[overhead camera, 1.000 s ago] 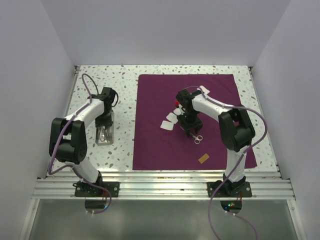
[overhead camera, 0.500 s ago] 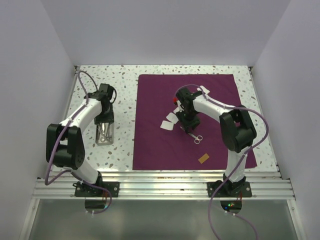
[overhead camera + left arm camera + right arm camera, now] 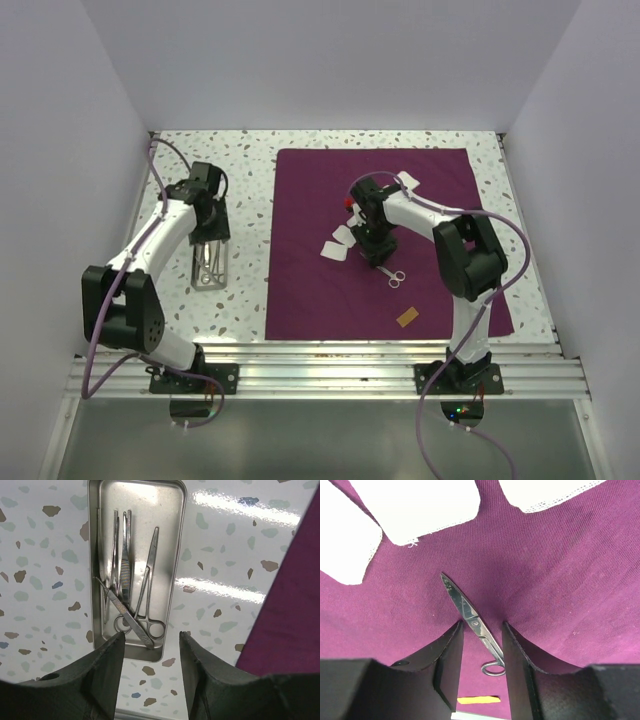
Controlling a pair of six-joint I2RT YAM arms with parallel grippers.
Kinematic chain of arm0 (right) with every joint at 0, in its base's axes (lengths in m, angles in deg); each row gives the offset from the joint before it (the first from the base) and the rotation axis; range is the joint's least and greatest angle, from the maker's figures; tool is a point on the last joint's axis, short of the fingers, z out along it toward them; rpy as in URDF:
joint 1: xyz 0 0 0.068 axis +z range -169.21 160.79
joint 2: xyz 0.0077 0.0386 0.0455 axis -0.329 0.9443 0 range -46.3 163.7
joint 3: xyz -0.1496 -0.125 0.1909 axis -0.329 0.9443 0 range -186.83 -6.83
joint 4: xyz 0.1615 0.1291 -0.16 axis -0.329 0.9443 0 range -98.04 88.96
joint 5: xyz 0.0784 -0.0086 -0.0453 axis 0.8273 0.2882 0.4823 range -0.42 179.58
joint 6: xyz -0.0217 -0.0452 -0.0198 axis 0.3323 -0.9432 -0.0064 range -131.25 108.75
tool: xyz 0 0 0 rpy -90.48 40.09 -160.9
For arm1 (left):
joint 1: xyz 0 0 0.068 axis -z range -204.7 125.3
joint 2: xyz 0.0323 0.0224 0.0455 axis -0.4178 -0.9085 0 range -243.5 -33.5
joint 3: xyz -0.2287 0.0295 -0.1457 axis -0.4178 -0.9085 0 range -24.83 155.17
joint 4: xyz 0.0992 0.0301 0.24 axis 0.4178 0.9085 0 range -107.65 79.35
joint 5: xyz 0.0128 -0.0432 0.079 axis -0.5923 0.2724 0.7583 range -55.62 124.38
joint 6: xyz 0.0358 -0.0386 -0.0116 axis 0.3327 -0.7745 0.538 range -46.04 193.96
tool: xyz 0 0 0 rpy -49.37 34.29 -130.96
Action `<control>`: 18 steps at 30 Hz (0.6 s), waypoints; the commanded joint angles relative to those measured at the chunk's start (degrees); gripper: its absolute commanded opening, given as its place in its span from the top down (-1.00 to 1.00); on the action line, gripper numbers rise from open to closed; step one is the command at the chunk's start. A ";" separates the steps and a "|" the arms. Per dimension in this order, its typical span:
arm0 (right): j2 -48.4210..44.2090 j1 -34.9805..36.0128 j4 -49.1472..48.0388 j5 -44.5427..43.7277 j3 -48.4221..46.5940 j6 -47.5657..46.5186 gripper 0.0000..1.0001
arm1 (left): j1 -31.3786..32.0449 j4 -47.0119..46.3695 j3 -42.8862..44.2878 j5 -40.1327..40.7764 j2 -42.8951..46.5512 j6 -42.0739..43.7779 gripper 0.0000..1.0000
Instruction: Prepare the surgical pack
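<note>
The dark purple cloth lies spread on the table. On it, thin steel scissors lie flat, and my right gripper stands open astride them, one finger on each side of the pivot. In the top view the scissors' handles stick out near the right gripper. White gauze squares lie just beyond. At the left, the steel tray holds forceps and other steel instruments. My left gripper hangs open and empty over the tray's far part.
An orange-brown tab lies on the cloth's near part. Another gauze piece sits by the right arm near the cloth's far edge. The tray rests on speckled tabletop left of the cloth. White walls surround the table.
The left gripper has opened and pulled back from the tray, with the instruments left lying inside. The right gripper's jaws have narrowed around the scissors.
</note>
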 commanded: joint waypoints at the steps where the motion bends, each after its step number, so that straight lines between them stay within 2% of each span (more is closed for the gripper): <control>1: 0.70 0.23 -2.10 0.38 1.76 0.18 0.24 | -0.30 1.57 2.35 -1.60 2.52 -0.46 -0.04; 5: 2.28 0.32 -2.37 0.47 2.47 1.23 0.66 | -0.30 1.66 2.61 -3.44 3.48 -0.54 -0.05; 8: 2.81 0.32 -2.28 -0.49 1.94 2.11 0.84 | -0.12 0.87 2.26 -4.93 5.24 -1.07 -0.07; 11: 0.88 0.32 -2.02 -2.34 1.68 2.64 0.98 | 0.23 -0.01 1.29 -5.29 7.26 -1.86 -0.11; 18: -3.60 0.23 2.45 -6.73 -0.78 3.43 1.00 | 1.11 -0.89 -0.73 -6.26 9.55 -3.88 -0.13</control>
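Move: The right gripper straddles the scissors at the pivot, their middle about 1 cm back and 1 cm right of the hand point and 1 cm below. The nearest gauze square is some 8 cm left and 3 cm ahead, a second about 6 cm left and 7 cm ahead; the tan packet is 8 cm right and 14 cm back. From the left hand, the scissors are roughly 38 cm right, 1 cm back, 11 cm down; the tray is 2 cm ahead, 2 cm left, 10 cm down. Hold the right gripper low over the cloth and close its open fingers onto the scissors near the pivot, pinching them from both sides, with hardly any travel. Meanwhile lift the open, empty left gripper about 4 cm up and 2 cm to the right, off above the tray, tilting it some 10 degrees so its fingers lean farther forward. ##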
